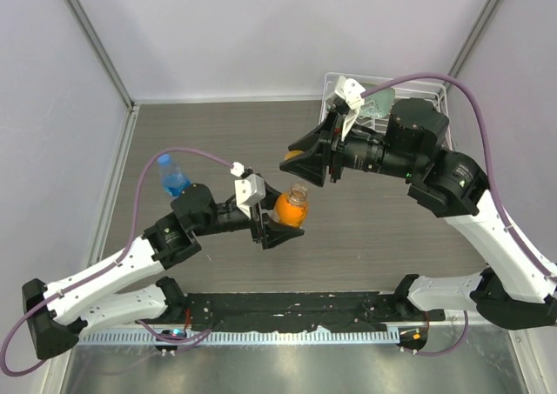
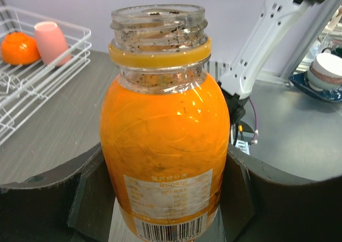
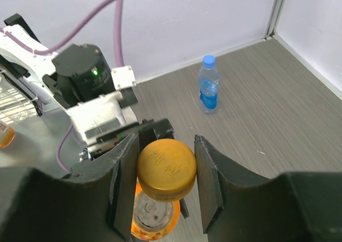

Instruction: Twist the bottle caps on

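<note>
My left gripper is shut on the squat bottle of orange liquid, held upright, its threaded mouth bare. My right gripper is shut on the orange-amber cap, pinched by its sides. The cap hangs a little above and behind the bottle's mouth, not touching it. The taller clear bottle with the blue label stands on the table at the back left with the blue cap on its neck.
A white wire rack stands at the back right behind my right arm; it holds an orange bowl and a pink cup. A cup on a saucer sits beyond the table's edge.
</note>
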### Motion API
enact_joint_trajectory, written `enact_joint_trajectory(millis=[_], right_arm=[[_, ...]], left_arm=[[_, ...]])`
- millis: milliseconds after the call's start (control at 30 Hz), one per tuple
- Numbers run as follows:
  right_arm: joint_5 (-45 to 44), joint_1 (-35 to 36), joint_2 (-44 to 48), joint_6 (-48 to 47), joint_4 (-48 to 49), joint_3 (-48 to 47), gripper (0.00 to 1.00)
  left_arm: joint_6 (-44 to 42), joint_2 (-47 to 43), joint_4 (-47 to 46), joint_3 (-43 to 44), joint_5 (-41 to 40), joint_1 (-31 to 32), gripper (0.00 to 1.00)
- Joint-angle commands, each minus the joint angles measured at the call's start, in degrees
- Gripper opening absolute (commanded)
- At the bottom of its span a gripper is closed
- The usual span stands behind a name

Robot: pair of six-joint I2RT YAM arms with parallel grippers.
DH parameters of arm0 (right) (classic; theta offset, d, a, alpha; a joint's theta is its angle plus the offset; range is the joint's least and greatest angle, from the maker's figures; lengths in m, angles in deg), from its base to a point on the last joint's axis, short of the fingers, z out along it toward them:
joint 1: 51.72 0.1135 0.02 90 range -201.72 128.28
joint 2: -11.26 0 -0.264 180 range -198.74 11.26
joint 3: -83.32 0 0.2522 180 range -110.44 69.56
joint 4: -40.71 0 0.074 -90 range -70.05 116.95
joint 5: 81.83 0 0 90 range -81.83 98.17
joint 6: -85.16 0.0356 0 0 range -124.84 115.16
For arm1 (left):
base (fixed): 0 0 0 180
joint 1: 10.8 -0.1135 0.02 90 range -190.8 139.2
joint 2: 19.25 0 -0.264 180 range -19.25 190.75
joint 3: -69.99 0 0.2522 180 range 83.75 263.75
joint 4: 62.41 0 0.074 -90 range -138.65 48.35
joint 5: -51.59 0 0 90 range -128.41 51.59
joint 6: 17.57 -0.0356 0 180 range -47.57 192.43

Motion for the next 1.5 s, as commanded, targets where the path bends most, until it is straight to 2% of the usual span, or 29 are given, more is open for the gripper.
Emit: enact_joint_trajectory(millis=[0, 133, 300, 633, 1467], right_arm=[[-0.1, 1.1, 1.4, 0.9, 5.6, 0.1, 0.01], [1.2, 1.6, 3.2, 2.7, 12.5, 6.4, 0.01], [2.2, 2.2, 3.2, 4.5, 16.6, 9.2, 0.01], [1.2, 6.7, 1.5, 7.1, 26.7, 13.0, 0.01], [0.1, 7.5, -1.1, 7.1, 25.9, 13.9, 0.01]], left_arm=[[0.8, -3.2, -8.8, -3.2, -0.1, -1.4, 0.0], [2.9, -5.4, -13.4, -5.5, 0.5, -3.9, 0.0], [5.5, -8.6, -15.7, -8.1, 1.2, -7.7, 0.0], [7.1, -10.2, -16.6, -10.1, 2.1, -9.4, 0.0], [9.5, -11.4, -15.5, -8.8, 4.6, -10.9, 0.0]])
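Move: Directly below the cap held in the right hand, some 5 cm down and about 4 cm back, is the orange bottle's open mouth, level with it sideways. From the left hand, which grips the bottle's body, the yellow cap lies about 13 cm up, 4 cm ahead and 1 cm to the right. The water bottle stands some 15 cm ahead of the left hand, 28 cm to its left and 20 cm lower. The dish rack is about 32 cm ahead of the right hand, 27 cm to its right and 36 cm below. Bringing cap and bottle together while both arms travel left: the left hand dips briefly, then carries the orange bottle about 5 cm left, a little up and forward towards the cap. The right hand takes the cap some 6 cm left, easing back and slightly down until it is over the mouth. Both hands tip their fingertips up roughly 10 degrees and keep their grips. ##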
